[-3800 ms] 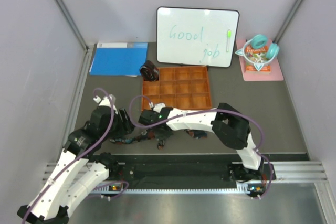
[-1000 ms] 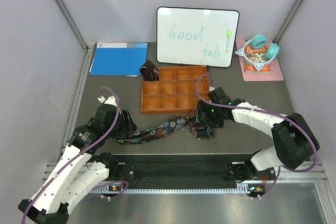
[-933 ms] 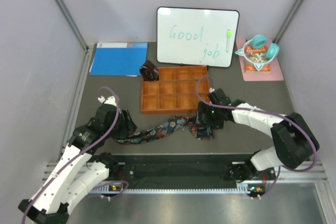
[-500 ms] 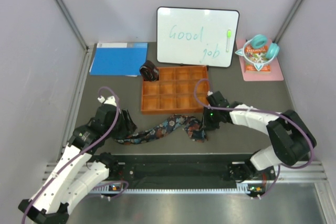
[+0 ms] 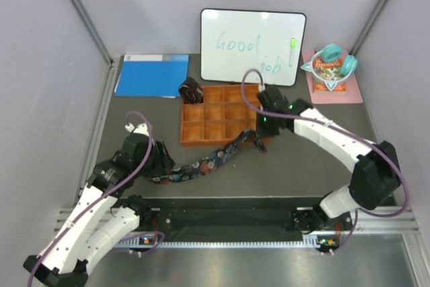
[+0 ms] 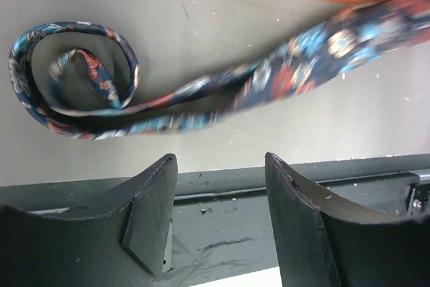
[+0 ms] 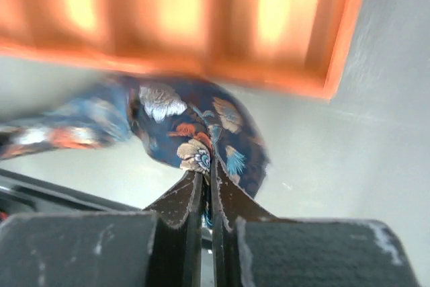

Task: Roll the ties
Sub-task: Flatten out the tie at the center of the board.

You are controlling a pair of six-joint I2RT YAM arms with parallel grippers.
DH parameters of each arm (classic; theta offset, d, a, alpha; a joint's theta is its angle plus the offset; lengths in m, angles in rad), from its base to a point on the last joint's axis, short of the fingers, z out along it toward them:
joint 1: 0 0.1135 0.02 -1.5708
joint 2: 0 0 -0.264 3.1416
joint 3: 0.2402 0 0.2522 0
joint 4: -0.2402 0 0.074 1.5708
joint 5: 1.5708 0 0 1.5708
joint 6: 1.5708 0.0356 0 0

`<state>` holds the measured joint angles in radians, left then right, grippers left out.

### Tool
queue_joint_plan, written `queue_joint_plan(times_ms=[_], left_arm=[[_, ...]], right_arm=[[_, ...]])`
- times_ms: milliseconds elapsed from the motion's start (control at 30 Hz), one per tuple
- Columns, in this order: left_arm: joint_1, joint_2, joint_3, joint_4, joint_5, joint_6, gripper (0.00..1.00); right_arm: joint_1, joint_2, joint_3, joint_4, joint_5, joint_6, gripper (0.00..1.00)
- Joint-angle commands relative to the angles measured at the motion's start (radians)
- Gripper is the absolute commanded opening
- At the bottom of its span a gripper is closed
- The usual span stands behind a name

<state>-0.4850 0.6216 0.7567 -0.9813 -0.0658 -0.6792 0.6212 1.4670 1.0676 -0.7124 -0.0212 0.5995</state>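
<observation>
A navy floral tie (image 5: 215, 159) stretches across the dark mat from a loose curl near my left gripper to its wide end at the orange tray's front edge. My right gripper (image 7: 207, 166) is shut on that wide end (image 7: 195, 132) and holds it lifted just in front of the tray. In the left wrist view the tie's (image 6: 201, 92) narrow end forms a loose loop (image 6: 74, 72). My left gripper (image 6: 218, 166) is open, nothing between its fingers, just nearer than the loop. A dark brown-maroon tie (image 5: 191, 90) sits coiled at the tray's back left corner.
The orange compartment tray (image 5: 225, 122) lies mid-table. Behind it stand a whiteboard (image 5: 252, 46), a blue folder (image 5: 151, 75) at the left, and a pink pad with teal headphones (image 5: 330, 65) at the right. A metal rail (image 5: 269, 216) runs along the near edge.
My right gripper has shut on the floral tie's wide end and pulled it up and back toward the tray, straightening the tie. The left arm has stayed put.
</observation>
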Motion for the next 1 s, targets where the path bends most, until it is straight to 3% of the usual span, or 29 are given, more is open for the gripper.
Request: queue_joint_plan(times_ms=[0,167,267,367,533,700,833,967], left_arm=[[0.005,-0.010,0.058,0.018,0.032,-0.019,0.60],[0.005,-0.013,0.141,0.021,0.060,-0.014,0.60],[0.003,-0.013,0.170,0.073,0.209,0.015,0.60],[0.003,0.001,0.161,0.141,0.337,0.023,0.60],[0.003,0.035,0.133,0.211,0.362,0.010,0.62],[-0.012,0.082,0.184,0.331,0.354,-0.019,0.62],[-0.047,0.139,0.196,0.493,0.362,-0.014,0.64],[-0.201,0.199,0.222,0.593,0.230,-0.002,0.65]], right_arm=[[0.025,-0.042,0.464,-0.251,0.200,-0.177,0.00],[0.098,0.009,0.938,-0.383,0.273,-0.306,0.00],[0.147,0.061,1.166,-0.467,0.297,-0.343,0.00],[0.225,0.084,1.277,-0.486,0.354,-0.377,0.00],[0.389,0.064,1.282,-0.411,0.466,-0.447,0.00],[0.566,0.064,1.290,-0.297,0.690,-0.544,0.00],[0.612,0.139,1.298,-0.240,0.937,-0.679,0.00],[0.614,0.294,1.347,-0.269,1.109,-0.751,0.00]])
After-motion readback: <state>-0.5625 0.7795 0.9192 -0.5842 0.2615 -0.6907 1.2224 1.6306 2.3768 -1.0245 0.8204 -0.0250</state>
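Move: The right fingers already pinch one end of the loose tie, whose middle lies about 18 cm to the left, 8 cm back and 9 cm below. The orange tray's middle is some 12 cm left and 8 cm ahead of that hand; the rolled tie in it, about 23 cm left and 16 cm ahead. From the empty left hand, the loose tie's middle is roughly 12 cm right, level fore-and-aft, 14 cm down. Still pinching the tie, the right hand whips up some 40 cm, fingers swinging forward; the left rises rightward. ##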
